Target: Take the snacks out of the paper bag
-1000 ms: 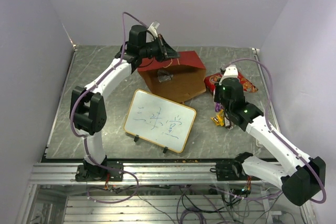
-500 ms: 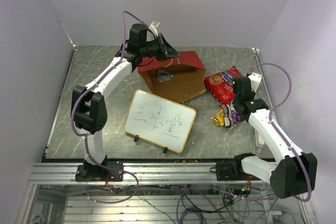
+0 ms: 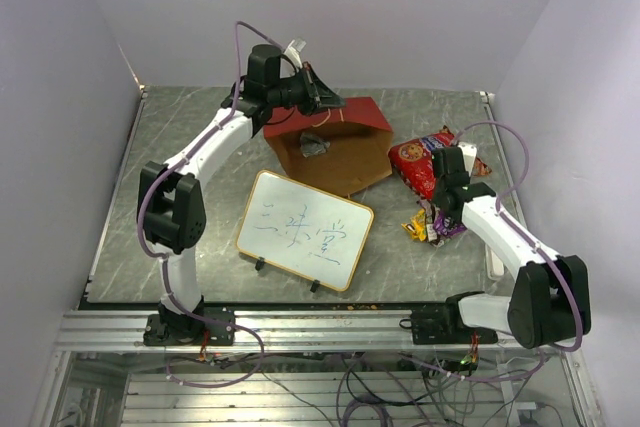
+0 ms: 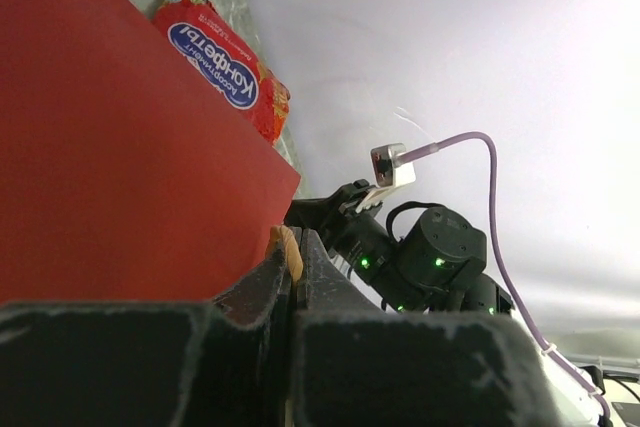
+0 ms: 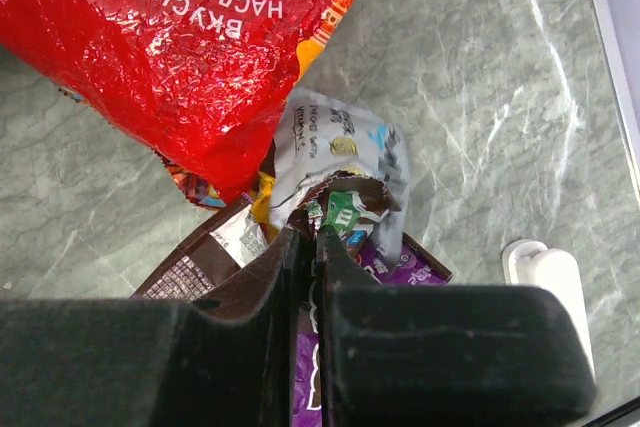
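The paper bag (image 3: 340, 137) lies on its side at the back, red outside and brown inside, mouth facing the arms. A small silvery packet (image 3: 313, 146) shows inside it. My left gripper (image 3: 326, 103) is shut on the bag's tan string handle (image 4: 290, 250) at the upper rim, beside the red wall (image 4: 120, 147). The red chip bag (image 3: 421, 161) (image 5: 190, 37) lies on the table to the bag's right. Below it is a pile of candy packets (image 3: 428, 224). My right gripper (image 5: 308, 237) hangs over the pile, shut on a brown candy packet (image 5: 350, 209). Silver (image 5: 335, 132) and purple (image 5: 405, 269) packets lie beneath.
A gold-framed whiteboard (image 3: 304, 230) stands on feet in front of the paper bag, between the two arms. A small white oblong block (image 3: 497, 263) (image 5: 545, 272) lies near the table's right edge. Walls close in the back and both sides.
The right arm has folded back and swung right, uncovering the chip bag; its wrist now sits over the candy pile. The left arm and the paper bag have not moved.
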Tool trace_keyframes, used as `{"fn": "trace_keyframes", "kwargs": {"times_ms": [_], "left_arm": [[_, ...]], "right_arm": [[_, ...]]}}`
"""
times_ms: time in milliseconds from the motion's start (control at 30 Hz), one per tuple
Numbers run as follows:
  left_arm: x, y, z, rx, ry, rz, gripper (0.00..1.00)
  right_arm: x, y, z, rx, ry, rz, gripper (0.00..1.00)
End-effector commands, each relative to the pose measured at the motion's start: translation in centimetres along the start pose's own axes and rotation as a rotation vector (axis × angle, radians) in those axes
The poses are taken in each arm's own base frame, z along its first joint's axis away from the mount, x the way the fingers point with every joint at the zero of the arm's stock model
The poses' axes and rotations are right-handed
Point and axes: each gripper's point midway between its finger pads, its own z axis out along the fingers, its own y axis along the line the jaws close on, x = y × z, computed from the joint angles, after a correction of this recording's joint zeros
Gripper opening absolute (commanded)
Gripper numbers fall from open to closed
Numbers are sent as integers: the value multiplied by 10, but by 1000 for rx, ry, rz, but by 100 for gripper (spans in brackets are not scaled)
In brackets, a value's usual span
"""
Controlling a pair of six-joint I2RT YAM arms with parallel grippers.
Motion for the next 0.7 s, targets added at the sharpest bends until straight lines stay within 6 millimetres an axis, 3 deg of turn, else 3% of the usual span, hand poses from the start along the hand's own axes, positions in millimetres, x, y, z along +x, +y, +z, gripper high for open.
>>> {"fn": "trace_keyframes", "kwargs": {"times_ms": [0,167,267,467,667], "left_arm": [[-1,-14,-3,40,10,26,7],[-3,-16,-3,55,-17,23,7],[-1,-15,-2,68,-10,5,7],[-7,-21,1,70,-10,22,7],[-5,-22,0,75,-7,7,7]], "right_arm": [[1,2,4,-3,-13,46,5],[6,6,4,-20,9,57,17],[4,5,-1,-24,9,70,32],[-24,5,-18,-58,-77,134,58],[-51,11,-32,-119,-141,100,69]]}}
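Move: The snack pile this load is meant for lies roughly 4 cm back and 4 cm to the left of the right gripper, some 6 cm lower; the gripper still pinches a brown-and-purple bar. The big red bag is about 8 cm ahead and 5 cm left, and the white eraser some 14 cm back and 9 cm right. From the left gripper, the pile lies about 20 cm back, 24 cm right and 27 cm down. Let go of the brown-and-purple bar beside the red bag: ease the right gripper down just under 1 cm while starting to spread the fingers. Keep opening them to about two thirds, then lift straight up away from the pile, about 4 cm, tipping the fingertips up by some 5 to 10 degrees. ##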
